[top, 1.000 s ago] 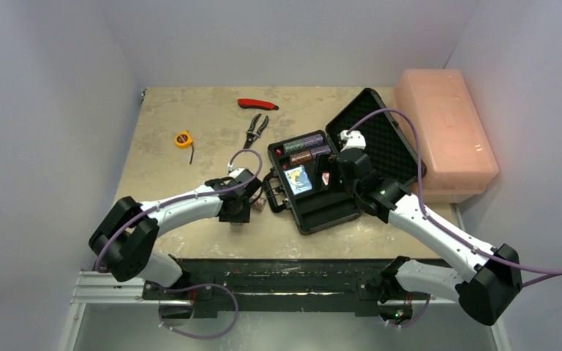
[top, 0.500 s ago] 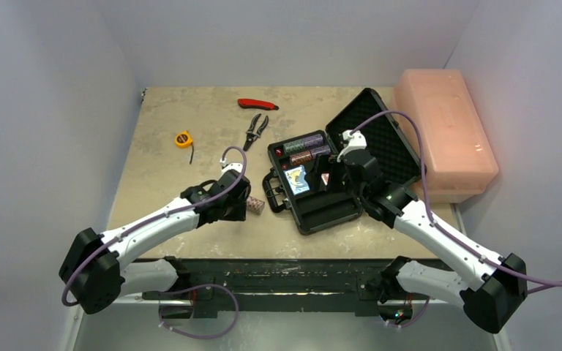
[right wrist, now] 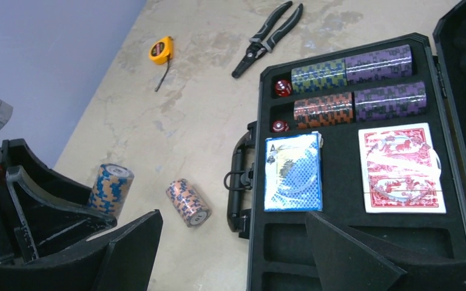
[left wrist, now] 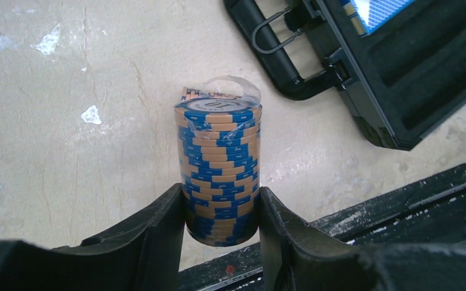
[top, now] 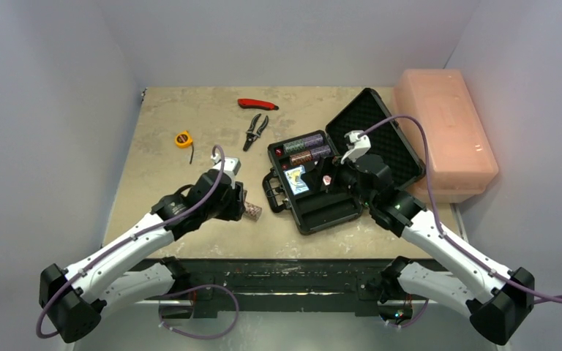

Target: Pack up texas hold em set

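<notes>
The black case [top: 320, 213] lies open, its lid [top: 380, 139] tilted back. Inside are several chip stacks [right wrist: 323, 109], two red dice [right wrist: 282, 88], a blue deck [right wrist: 292, 173] and a red deck [right wrist: 402, 168]. My left gripper [left wrist: 219, 200] is shut on a blue-and-tan chip stack [left wrist: 218, 163], left of the case handle [left wrist: 267, 51] and near the table's front edge. A pink-and-blue chip stack [right wrist: 188, 202] lies on its side between that stack and the handle. My right gripper [right wrist: 233, 221] hangs open over the middle of the case, holding nothing.
A large pink box [top: 446, 131] stands right of the case. Pliers [top: 255, 130], a red-handled tool [top: 257, 104] and a yellow tape measure [top: 183, 138] lie on the far half of the table. Empty foam slots [right wrist: 291, 239] show at the case's near end.
The left arm's elbow has swung back and to the left, and its gripper has turned while staying shut on the stack. The right gripper has risen slightly over the case.
</notes>
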You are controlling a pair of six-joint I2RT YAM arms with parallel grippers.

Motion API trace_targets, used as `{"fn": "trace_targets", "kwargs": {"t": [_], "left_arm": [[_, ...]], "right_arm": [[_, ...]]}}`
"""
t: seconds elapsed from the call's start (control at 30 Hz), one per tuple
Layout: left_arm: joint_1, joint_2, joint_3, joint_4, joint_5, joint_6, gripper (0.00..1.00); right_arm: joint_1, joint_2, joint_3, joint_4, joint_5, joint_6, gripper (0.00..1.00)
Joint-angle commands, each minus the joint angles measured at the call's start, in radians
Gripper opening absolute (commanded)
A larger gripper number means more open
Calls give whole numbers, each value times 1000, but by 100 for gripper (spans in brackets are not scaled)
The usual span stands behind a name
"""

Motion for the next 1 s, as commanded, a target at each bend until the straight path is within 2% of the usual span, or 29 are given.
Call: {"fn": "trace_targets", "kwargs": {"t": [0.0, 0.17, 0.33, 0.57, 0.73, 0.97], "left_arm": [[-6, -68, 107, 29, 75, 79, 0], [-6, -96, 222, -61, 107, 145, 0], [-6, -120, 310, -112, 137, 186, 0], [-6, -86, 444, -182, 151, 273, 0], [-4, -65, 467, -168, 150, 347, 0], [5, -76, 421, -44, 345, 415, 0]], "right_arm": [[-4, -67, -32, 113, -74, -21, 92], [-5, -128, -67, 205, -182, -26, 92], [-5, -192, -99, 288, -222, -16, 92], [-4, -202, -119, 372, -307, 1, 93], [-4, -190, -145, 465, -369, 25, 93], [-4, -156, -164, 596, -492, 49, 94]]}}
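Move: The left hand already holds the blue chip stack. The open right gripper hangs about 23 cm to its right, 6 cm ahead and 10 cm higher; the brown chip stack lies some 4 cm right, 2 cm ahead and 11 cm below, and the case handle 10 cm right, 8 cm ahead, as low. From the right hand, the blue stack is about 22 cm left, 4 cm back and 8 cm lower, and the blue card deck 4 cm left, 6 cm ahead, 21 cm below. Straight up, some 14 cm, the left hand carries the blue chip stack off over the table, still pinched near its lower end, its fingers tipping upward while the hand swings about 20 degrees clockwise. The empty right hand, staying wide open, rises some 8 cm too while drawing back and leftward over the case towards the stack, its fingers tilting up and turning counter-clockwise to face the left gripper. ##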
